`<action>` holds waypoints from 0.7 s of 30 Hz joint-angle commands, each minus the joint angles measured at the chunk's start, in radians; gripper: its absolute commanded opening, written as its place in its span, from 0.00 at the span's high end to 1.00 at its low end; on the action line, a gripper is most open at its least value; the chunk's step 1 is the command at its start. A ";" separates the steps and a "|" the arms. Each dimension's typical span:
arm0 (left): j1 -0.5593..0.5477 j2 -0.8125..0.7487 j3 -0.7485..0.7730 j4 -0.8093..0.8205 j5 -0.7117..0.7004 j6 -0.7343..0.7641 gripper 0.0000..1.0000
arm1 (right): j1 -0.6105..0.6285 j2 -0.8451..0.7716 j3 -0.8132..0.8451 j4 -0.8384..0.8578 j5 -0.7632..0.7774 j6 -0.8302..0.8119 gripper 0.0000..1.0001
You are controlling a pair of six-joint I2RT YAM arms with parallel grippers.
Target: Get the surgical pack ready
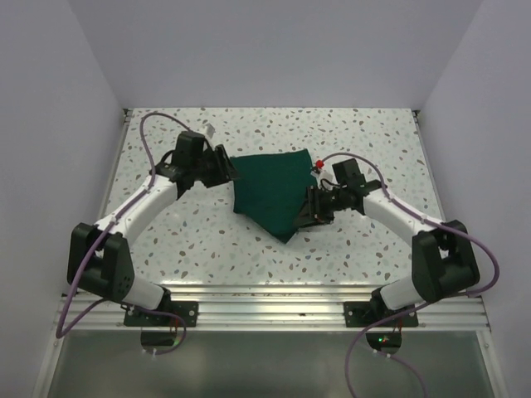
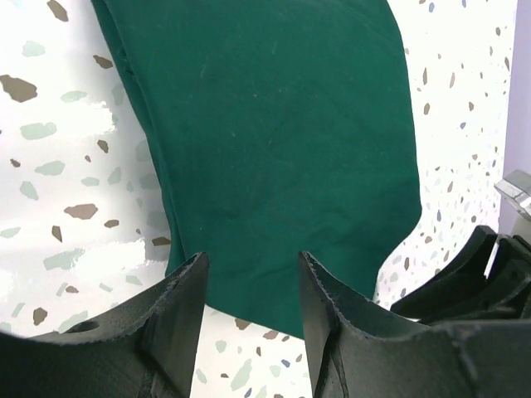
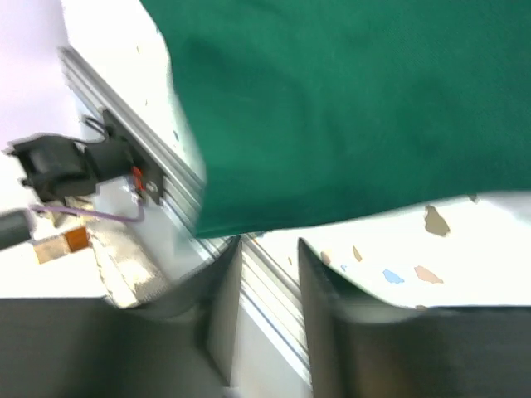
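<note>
The surgical pack (image 1: 270, 189) is a dark green drape lying folded on the speckled table, with one corner pointing toward the near edge. My left gripper (image 1: 228, 168) sits at its left edge, apart from it. In the left wrist view the left gripper (image 2: 251, 261) is open and empty, and the pack (image 2: 274, 149) lies beyond its fingertips. My right gripper (image 1: 303, 217) is at the pack's near right edge. In the blurred right wrist view the right gripper (image 3: 270, 245) shows a narrow empty gap, just short of the pack's hem (image 3: 332, 108).
An aluminium rail (image 1: 274, 298) runs along the near table edge, also visible in the right wrist view as the rail (image 3: 166, 178). Grey walls enclose the table on three sides. Part of the right arm (image 2: 465, 282) shows dark at the lower right of the left wrist view.
</note>
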 commanded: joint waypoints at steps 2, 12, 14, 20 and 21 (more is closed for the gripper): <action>-0.020 0.052 0.008 0.053 0.039 0.038 0.49 | 0.002 -0.058 -0.012 -0.047 0.079 -0.003 0.50; -0.046 0.133 0.079 0.084 0.034 0.060 0.49 | 0.001 -0.144 -0.019 -0.036 0.149 0.139 0.34; -0.046 0.136 0.097 0.061 0.022 0.069 0.49 | 0.001 -0.184 -0.055 -0.024 0.239 0.190 0.29; -0.045 0.069 0.051 0.037 0.017 0.073 0.49 | 0.019 -0.225 -0.223 0.126 0.272 0.291 0.23; -0.046 0.061 0.044 0.031 0.020 0.073 0.49 | 0.027 -0.222 -0.243 0.195 0.277 0.301 0.22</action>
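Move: The green drape lies folded, with its left edge's near end some 6 cm back of the left hand and 1 cm left of it, about 10 cm below. Its loose near corner is some 15 cm back and 13 cm right of the left hand. From the right hand that corner lies about 3 cm back and 4 cm left, some 5 cm lower; the drape's middle is about 13 cm ahead and 8 cm left. Its already parting fingers at the drape's near corner, the right hand opens them wide and backs off about 3 cm to the right, bobbing slightly up and down again and turning some 15 degrees clockwise. The left hand, half open, sinks about 4 cm towards the drape while sliding 2.5 cm right, then rises again by a small part and edges forward; no touch of the left hand can be seen. ##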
